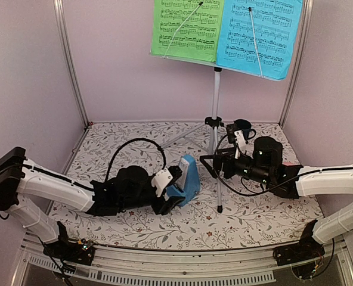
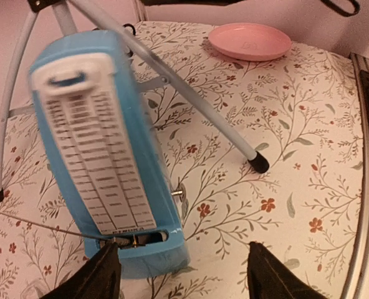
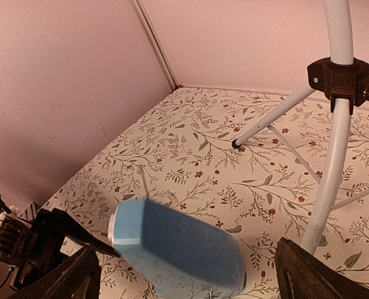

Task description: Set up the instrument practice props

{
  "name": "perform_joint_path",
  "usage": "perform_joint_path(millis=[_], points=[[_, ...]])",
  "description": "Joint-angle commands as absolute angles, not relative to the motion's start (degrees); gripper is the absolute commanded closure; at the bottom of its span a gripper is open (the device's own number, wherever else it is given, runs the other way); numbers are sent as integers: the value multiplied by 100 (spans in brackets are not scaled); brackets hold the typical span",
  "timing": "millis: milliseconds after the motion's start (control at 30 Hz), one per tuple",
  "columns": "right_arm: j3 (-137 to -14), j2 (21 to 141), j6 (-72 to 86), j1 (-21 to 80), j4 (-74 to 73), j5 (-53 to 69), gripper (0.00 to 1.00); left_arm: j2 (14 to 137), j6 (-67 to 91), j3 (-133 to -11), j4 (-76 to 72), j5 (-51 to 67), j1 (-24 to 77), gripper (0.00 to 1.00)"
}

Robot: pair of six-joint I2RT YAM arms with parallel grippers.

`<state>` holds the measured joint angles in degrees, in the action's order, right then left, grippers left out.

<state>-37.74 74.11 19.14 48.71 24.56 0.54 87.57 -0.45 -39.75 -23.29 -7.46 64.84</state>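
The silver tripod music stand (image 1: 215,101) stands at the back of the table, holding a green sheet (image 1: 187,27) and a blue sheet (image 1: 260,33) of printed music side by side. The blue pyramid metronome (image 1: 188,177) is tipping over on the floral cloth just left of the stand's front leg (image 2: 191,106). My left gripper (image 1: 175,192) is open around the metronome's base (image 2: 134,249): one finger is against it and the other is well clear. My right gripper (image 1: 212,165) hovers open to the right, facing the metronome's back (image 3: 184,243), with the stand's pole (image 3: 334,156) beside it.
A dark blue mug (image 1: 243,127) sits behind the right arm near the stand's foot. A pink plate (image 2: 250,40) lies on the cloth to the right. The tripod legs (image 3: 268,121) spread across the middle of the table. Walls close the back and both sides.
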Motion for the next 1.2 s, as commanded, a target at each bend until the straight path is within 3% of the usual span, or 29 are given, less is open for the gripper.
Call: perform_joint_path(millis=[0,133,500,800,900,1167], points=[[-3742,7346,1959,4821,2598,142,1,8186,70,-3549,-2611,-1506,6378,29],[-3741,7365,1968,4810,2604,207,1,7698,430,-3185,-2700,-1639,5948,27],[-3770,7395,1873,4794,2651,449,1,6279,1268,-2319,-2944,-679,4540,23],[-3740,7298,1819,4650,2632,646,1,6590,1941,-2796,-2144,186,3351,16],[-3681,7147,1811,4414,2611,827,1,6831,2053,-3077,-1892,339,3100,2],[-3548,6679,1949,3084,2282,1381,1,7747,2402,-4168,-763,905,2143,1]])
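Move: The blue metronome stands close to the left hand: its middle is about 6 cm ahead, 5 cm to the right and a couple of centimetres lower. The music stand's front foot lies some 16 cm to the right of that hand, 3 cm ahead and 9 cm below, and the stand's left rear foot about 26 cm ahead, 5 cm to the left and as low. From the right hand, the metronome is about 9 cm to the left, 3 cm ahead and 10 cm below. The left hand clears the metronome, swinging left and forward, some 20 cm and 15 cm, rising about 6 cm over the first half and then sinking slightly, while the wrist turns roughly 35 degrees counter-clockwise, its left side dips, and the partly open fingers spread fully near the end. The right hand, empty and wide open, all but waits beside the stand, then draws off to the right by about 5 cm with a little forward and up, away from the metronome. ##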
